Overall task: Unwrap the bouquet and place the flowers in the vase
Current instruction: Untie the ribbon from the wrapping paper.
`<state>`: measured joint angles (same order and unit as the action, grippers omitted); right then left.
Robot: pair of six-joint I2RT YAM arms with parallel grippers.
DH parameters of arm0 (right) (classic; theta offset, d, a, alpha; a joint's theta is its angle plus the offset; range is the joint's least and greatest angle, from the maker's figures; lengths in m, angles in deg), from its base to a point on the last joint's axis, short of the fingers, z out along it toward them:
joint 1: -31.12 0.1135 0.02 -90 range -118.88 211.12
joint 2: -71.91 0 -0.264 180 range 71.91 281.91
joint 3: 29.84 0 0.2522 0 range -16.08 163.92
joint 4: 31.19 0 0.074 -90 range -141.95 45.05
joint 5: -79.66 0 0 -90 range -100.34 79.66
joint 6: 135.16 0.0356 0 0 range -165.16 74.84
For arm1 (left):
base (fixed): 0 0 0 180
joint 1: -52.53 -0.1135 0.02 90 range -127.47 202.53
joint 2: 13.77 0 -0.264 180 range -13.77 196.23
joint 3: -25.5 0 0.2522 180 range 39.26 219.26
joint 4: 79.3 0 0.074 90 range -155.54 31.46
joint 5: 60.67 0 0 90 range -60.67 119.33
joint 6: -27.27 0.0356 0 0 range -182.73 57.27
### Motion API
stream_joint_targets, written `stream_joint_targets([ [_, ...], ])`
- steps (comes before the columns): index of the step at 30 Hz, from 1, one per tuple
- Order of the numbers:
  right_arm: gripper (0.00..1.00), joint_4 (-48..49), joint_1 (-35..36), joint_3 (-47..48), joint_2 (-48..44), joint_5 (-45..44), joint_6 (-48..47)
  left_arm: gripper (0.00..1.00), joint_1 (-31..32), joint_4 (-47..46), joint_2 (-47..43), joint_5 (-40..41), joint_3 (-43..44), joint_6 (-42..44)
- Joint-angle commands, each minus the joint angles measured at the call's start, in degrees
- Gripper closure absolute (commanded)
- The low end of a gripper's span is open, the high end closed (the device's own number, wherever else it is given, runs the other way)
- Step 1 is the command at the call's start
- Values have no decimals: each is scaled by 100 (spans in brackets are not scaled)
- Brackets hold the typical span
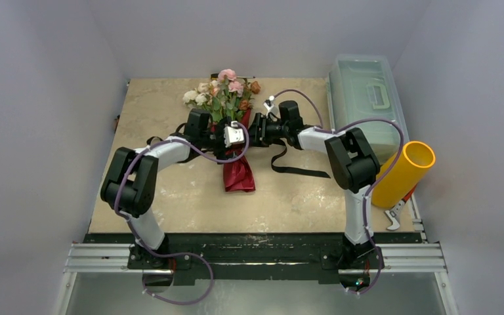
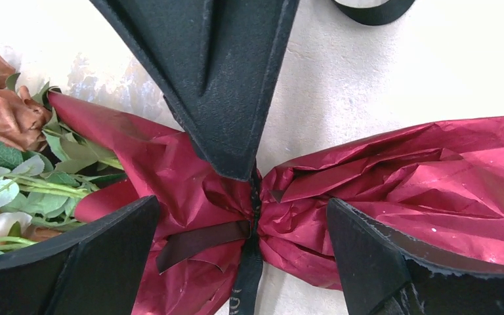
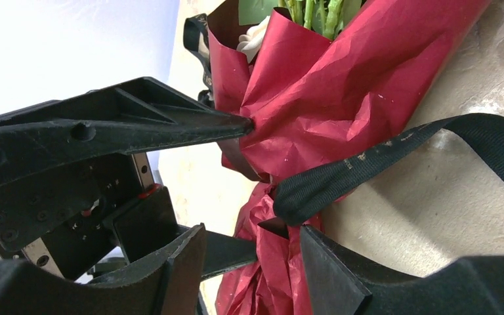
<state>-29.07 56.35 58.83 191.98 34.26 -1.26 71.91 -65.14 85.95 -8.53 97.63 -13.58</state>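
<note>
The bouquet (image 1: 239,176) lies in the middle of the table, its flowers (image 1: 226,88) pointing to the far edge and its maroon paper (image 2: 433,170) still bunched at a tied waist. A black ribbon (image 3: 380,161) circles that waist, and its loose end trails to the right. My left gripper (image 2: 243,243) is open, with one finger on each side of the waist. My right gripper (image 3: 252,269) is closing around the paper just below the ribbon, and its finger (image 3: 341,275) is close to the ribbon. The yellow vase (image 1: 403,172) stands upright at the table's right edge.
A clear plastic box with a handle (image 1: 361,92) stands at the back right. The ribbon's loose tail (image 1: 295,169) lies on the table right of the bouquet. A white tool (image 1: 394,216) rests below the vase. Grey walls close in on three sides.
</note>
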Motion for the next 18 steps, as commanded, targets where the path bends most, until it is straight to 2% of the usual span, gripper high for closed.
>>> stream_joint_targets([
  [1, 42, 272, 16, 215, 123, -10, 155, 1, -48, 123, 177, -307, 206, 365],
  [7, 50, 486, 11, 282, 228, -108, 249, 0, -64, 143, 273, -300, 146, 424],
  [11, 62, 510, 16, 265, 257, -157, 251, 0, -74, 176, 323, -300, 69, 445],
  [18, 75, 569, -16, 277, 315, -329, 217, 1, -83, 358, 381, -223, -95, 757],
])
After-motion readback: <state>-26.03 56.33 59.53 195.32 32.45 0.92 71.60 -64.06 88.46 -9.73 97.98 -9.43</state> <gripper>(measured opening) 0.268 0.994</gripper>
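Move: The ribbon's black loop at the bouquet's tied waist is just beneath the right fingertips, about 1 cm ahead, 1 cm left and 2 cm below. From that hand the flower heads lie some 13 cm ahead and 11 cm left; the wrapping paper's tail end is about 14 cm back and 4 cm left. For the left hand the same loop is about 3 cm to its right, level fore-and-aft and some 2 cm lower. Lower the right gripper onto the ribbon loop, about 2 cm down while easing 1 cm forward, and from partway down draw its half-open fingers together around the loop until roughly a quarter open. Meanwhile sink the left gripper almost 2 cm straight down over the gathered wrapping paper, fingers kept wide open astride the knot. ##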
